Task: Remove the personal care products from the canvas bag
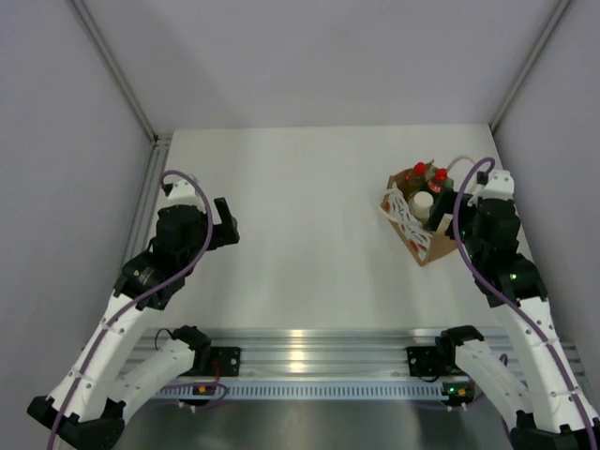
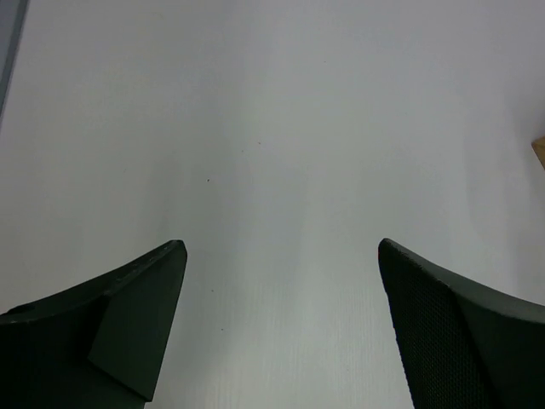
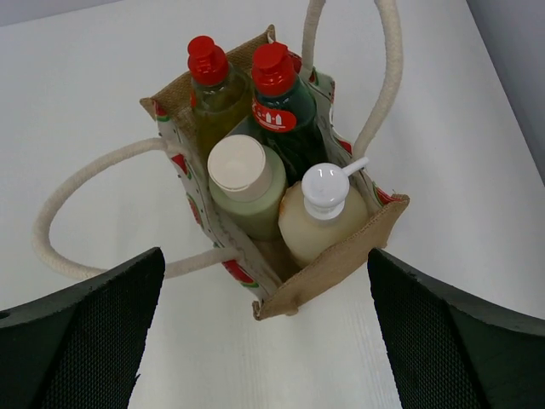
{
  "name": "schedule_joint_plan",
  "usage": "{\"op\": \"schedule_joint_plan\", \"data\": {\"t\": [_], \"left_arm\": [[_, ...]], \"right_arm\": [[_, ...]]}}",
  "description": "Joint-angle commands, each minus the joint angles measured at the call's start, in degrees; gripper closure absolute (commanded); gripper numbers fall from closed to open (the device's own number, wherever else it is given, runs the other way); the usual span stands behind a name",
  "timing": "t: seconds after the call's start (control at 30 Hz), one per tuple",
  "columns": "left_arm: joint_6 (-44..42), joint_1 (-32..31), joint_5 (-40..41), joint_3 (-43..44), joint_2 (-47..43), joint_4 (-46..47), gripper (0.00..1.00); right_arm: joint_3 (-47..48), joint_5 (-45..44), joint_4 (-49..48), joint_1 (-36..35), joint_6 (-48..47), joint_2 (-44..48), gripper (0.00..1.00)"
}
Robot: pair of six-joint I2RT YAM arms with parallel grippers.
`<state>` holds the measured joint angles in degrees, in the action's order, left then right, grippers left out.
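The canvas bag (image 1: 427, 248) stands upright at the table's right side, its white rope handles (image 3: 53, 223) flopped outward. Four personal care products stand inside it: a green bottle with a red cap (image 3: 288, 115), a slim yellow bottle with a red cap (image 3: 217, 100), a pale cylinder with a cream lid (image 3: 243, 183), and a peach bottle with a white pump (image 3: 311, 223). My right gripper (image 3: 266, 254) is open just above and in front of the bag's near brown wall (image 3: 341, 260), holding nothing. My left gripper (image 2: 281, 244) hangs open over bare table, far to the left (image 1: 225, 223).
White enclosure walls close in the table on the left, right and back. An aluminium rail (image 1: 309, 342) runs along the near edge between the arm bases. A brown corner of the bag (image 2: 539, 149) shows at the right edge of the left wrist view.
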<state>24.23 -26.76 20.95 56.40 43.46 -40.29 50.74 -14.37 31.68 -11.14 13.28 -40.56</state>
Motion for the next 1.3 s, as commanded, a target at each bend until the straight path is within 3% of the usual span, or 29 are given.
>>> {"op": "schedule_joint_plan", "data": {"t": [0.0, 0.43, 0.73, 0.77, 0.9, 1.13, 1.27], "left_arm": [[1.52, 0.13, 1.20, 0.02, 0.92, 2.94, 0.02], [-0.59, 0.13, -7.76, 4.15, 4.17, 2.68, 0.02], [-1.73, 0.84, -13.57, 0.12, 8.83, 3.91, 0.02], [-1.47, 0.75, -14.18, -0.32, 8.57, 3.91, 0.02], [-1.38, 0.75, -16.65, -2.00, 7.08, 4.52, 0.02], [-1.82, 0.75, -16.73, -2.00, 7.51, 4.43, 0.02], [-1.90, 0.75, -17.78, -1.91, 8.48, 4.52, 0.02]], "right_arm": [[1.29, -2.06, -1.80, -0.29, 0.78, 1.18, 0.01], [1.29, -2.85, -7.76, -0.29, -0.27, 0.92, 0.01], [5.77, -7.60, -13.13, -0.20, -5.10, -7.95, 0.01], [5.77, -7.34, -15.57, -0.29, -5.71, -9.87, 0.02], [5.68, -5.85, -22.25, -0.29, -9.84, -15.51, 0.24], [7.00, -6.54, -28.42, -0.29, -12.22, -27.01, 0.41], [5.60, -7.95, -34.13, -0.29, -12.75, -29.93, 0.44]]}}
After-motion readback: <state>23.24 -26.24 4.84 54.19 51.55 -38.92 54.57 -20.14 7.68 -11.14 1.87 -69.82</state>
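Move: The dark green bottle with the red cap, standing in the canvas bag, lies about 15 cm ahead of the right hand, 1 cm to its right, its middle some 16 cm below. The olive bottle is about 16 cm ahead and 4 cm left; the white-lidded bottle about 9 cm ahead and 3 cm left; the pump bottle about 7 cm ahead and 3 cm right. From the left hand, the dark green bottle is some 17 cm ahead and 52 cm right. Still clear of the bottles, the right hand heads for the dark green bottle's red cap: after a slight lift it speeds about 12 cm forward over the bag, then sinks late, rolling its left side down and narrowing its fingers to just over half open. The left hand, wide open over bare table, drifts about 5 cm right and 5 cm down, turning clockwise and tipping down. ##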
